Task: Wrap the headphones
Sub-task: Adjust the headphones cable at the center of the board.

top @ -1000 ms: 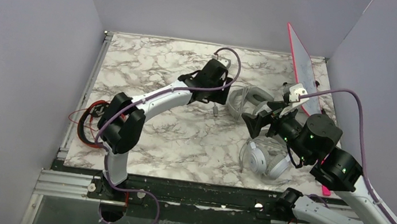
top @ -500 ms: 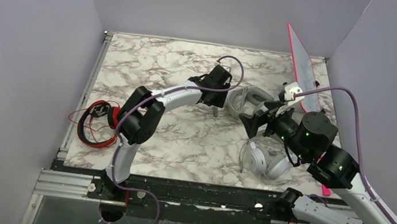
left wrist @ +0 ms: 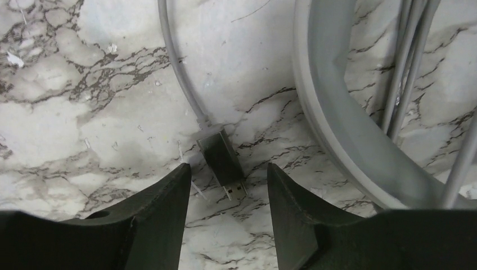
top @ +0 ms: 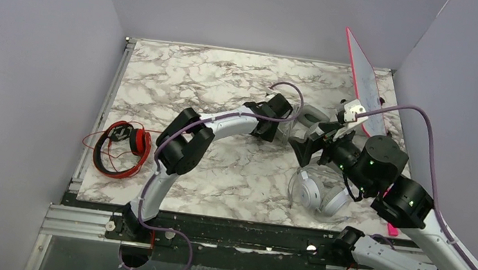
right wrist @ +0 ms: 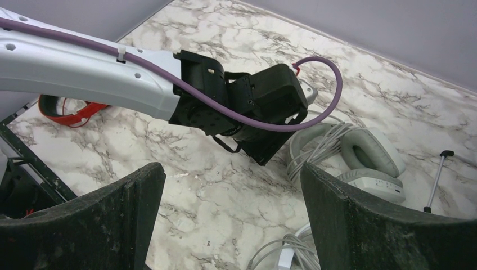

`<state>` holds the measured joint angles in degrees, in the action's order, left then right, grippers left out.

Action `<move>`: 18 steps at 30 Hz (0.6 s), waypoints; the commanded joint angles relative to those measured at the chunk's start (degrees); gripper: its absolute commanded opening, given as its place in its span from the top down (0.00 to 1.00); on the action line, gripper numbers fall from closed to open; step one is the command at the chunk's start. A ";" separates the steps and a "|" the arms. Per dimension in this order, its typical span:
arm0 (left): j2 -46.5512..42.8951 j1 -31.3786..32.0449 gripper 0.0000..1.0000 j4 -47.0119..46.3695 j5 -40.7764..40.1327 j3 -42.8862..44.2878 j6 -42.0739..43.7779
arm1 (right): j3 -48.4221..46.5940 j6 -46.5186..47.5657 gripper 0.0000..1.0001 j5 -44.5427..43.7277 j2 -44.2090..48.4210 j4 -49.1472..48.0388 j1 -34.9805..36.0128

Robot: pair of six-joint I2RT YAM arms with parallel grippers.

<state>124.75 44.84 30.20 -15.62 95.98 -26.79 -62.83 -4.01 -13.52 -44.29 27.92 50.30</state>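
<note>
A light grey headset [top: 309,119] lies at the table's centre-right, its headband [left wrist: 337,112] and wound cables [left wrist: 402,62] showing in the left wrist view. Its thin grey cable [left wrist: 175,62] ends in a dark USB plug [left wrist: 223,163] flat on the marble. My left gripper [left wrist: 228,171] is open, low over that plug, with a finger on each side and neither touching it. My right gripper [right wrist: 230,174] hangs wide open above bare marble, between the grey headset [right wrist: 368,154] and the white-silver headset [top: 316,190]. The red-and-black headset [top: 119,149] lies at the left edge.
A clear board with a pink rim [top: 366,82] leans at the back right corner. A thin rod with a black tip [right wrist: 437,174] lies beside the grey headset. Purple-grey walls close in the table on three sides. The left arm [right wrist: 84,67] stretches across the middle.
My left arm has lowered its gripper almost straight down to the grey headset's plug, and its jaws now straddle the plug. The right arm has barely shifted.
</note>
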 commanded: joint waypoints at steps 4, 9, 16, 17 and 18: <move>3.75 -0.10 0.55 1.97 -4.25 1.10 -0.81 | -1.67 0.01 0.05 0.74 1.69 -0.56 0.19; 4.77 -0.17 0.66 2.10 -5.02 1.05 0.10 | -1.60 -0.27 0.05 0.68 2.42 -0.25 0.14; 2.94 -0.28 0.92 3.08 -4.37 1.57 1.90 | -1.74 -0.30 0.05 0.27 2.89 0.22 0.16; 2.09 -0.24 0.96 3.29 -4.26 1.65 2.09 | -1.86 -0.21 0.05 0.18 2.85 0.21 0.16; 1.10 -0.26 0.99 3.52 -4.25 1.85 2.22 | -1.90 -0.23 0.05 0.16 2.99 0.25 0.20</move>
<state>126.76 44.95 30.06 -18.76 97.65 -26.28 -62.85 -4.03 -13.52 -42.19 28.01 50.30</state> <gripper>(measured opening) 0.105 0.951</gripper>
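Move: The headphones cable's USB plug lies on the board just in front of the left hand's open fingertips, about 1 cm ahead, level with them sideways, and 1 cm below. From that hand, the grey headphones centre some 6 cm ahead and 11 cm to the right, their bundled cable about 4 cm ahead and 7 cm right, and the white headphones roughly 13 cm back and 18 cm right. From the right hand the plug is around 18 cm ahead, 9 cm left and 33 cm below. The left hand, already down at the board, eases about 1 cm forward and settles roughly half a centimetre lower over the plug of the grey headphones' cable, its wrist nearly still. As it creeps ahead, its fingers close from about half open to almost shut and pinch the black plug body from both sides, leaving the metal tip showing beyond the pads. ##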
